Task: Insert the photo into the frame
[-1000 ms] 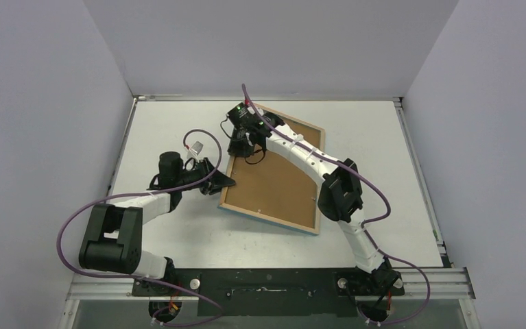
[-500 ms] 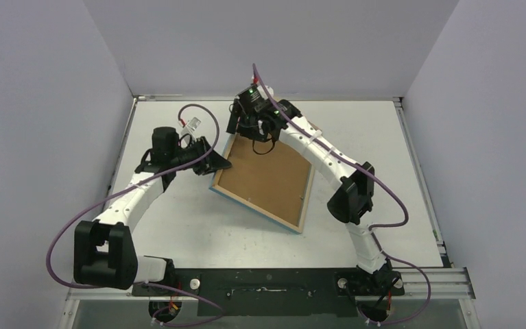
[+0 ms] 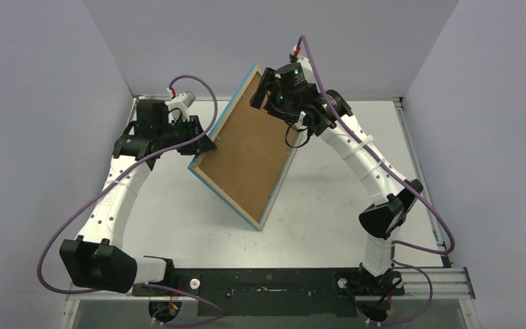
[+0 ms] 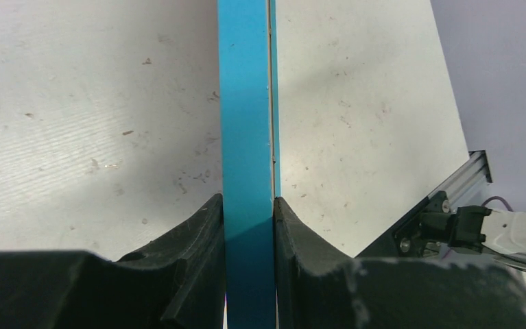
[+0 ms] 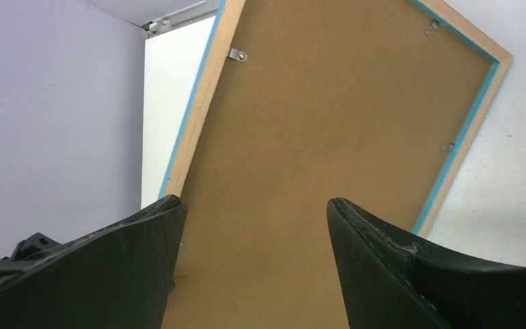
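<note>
The frame (image 3: 243, 154) is lifted off the table and steeply tilted, with its brown backing board facing the camera and its lower corner near the table. My left gripper (image 3: 205, 142) is shut on the frame's left edge. In the left wrist view the turquoise edge (image 4: 246, 103) runs straight up between the left gripper's (image 4: 249, 212) two pads. My right gripper (image 3: 265, 89) hovers open at the frame's top corner. Its wrist view shows the backing (image 5: 335, 123) behind the right gripper's (image 5: 253, 205) spread fingers. The photo is out of view.
Small metal clips (image 5: 238, 54) sit along the inner edge of the frame's back. The white table (image 3: 356, 185) is walled on three sides. A metal rail (image 3: 424, 277) with the arm bases runs along the near edge.
The frame has risen from a slight tilt to a steep one, carried up and back by the left gripper. The right gripper has opened and lifted to the frame's top corner.
</note>
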Robot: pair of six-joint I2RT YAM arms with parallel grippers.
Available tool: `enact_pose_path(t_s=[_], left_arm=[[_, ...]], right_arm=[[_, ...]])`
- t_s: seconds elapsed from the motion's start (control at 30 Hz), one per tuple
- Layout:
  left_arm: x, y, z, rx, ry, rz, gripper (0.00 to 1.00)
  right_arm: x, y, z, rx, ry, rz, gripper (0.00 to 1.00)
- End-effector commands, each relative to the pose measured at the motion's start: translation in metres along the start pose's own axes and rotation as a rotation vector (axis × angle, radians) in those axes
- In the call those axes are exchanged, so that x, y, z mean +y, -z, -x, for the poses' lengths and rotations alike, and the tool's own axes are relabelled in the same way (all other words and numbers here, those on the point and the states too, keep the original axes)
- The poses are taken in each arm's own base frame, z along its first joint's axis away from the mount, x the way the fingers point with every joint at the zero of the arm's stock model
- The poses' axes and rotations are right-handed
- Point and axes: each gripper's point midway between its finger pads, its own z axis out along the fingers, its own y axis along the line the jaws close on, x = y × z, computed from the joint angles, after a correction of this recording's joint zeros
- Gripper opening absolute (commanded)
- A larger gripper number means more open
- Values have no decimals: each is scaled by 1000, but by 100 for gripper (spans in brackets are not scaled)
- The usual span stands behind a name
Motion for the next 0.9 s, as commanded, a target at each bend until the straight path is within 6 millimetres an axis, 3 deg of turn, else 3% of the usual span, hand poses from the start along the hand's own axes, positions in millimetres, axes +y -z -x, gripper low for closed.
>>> enact_pose_path(t_s=[0.0,0.1,0.2,0.57,0.8,0.87], left_arm=[[-10,24,49,-134,-188,62,0],[-30,22,61,-154,-238,39,0],[-45,14,61,-165,-322,45,0],[-76,3,50,-140,-537,150,0],[-89,-5,39,-128,-597,134,0],[-96,-8,33,-125,-633,122,0]], right_arm=[[4,12,7,-23,-53,33,76],[-1,10,-4,0,-99,28,77],[1,11,-6,8,-128,43,77],[-9,54,35,-170,-319,54,77],[-41,70,48,-317,-385,23,78],[-41,72,51,-313,-364,19,79]])
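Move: The open right hand hovers over the frame's brown backing. The middle of the frame's raised left rail lies about 7 cm to its left, 4 cm ahead and 7 cm below; the backing's middle is some 2 cm ahead, level sideways, 15 cm down. The left hand already grips that rail near its near end, so the rail's middle is about 10 cm ahead and 6 cm to its right, the backing's middle 8 cm ahead, 12 cm right and lower. Left, still pinching the frame, carries it 7 cm right and up, tilting 30°; open right goes right too. ##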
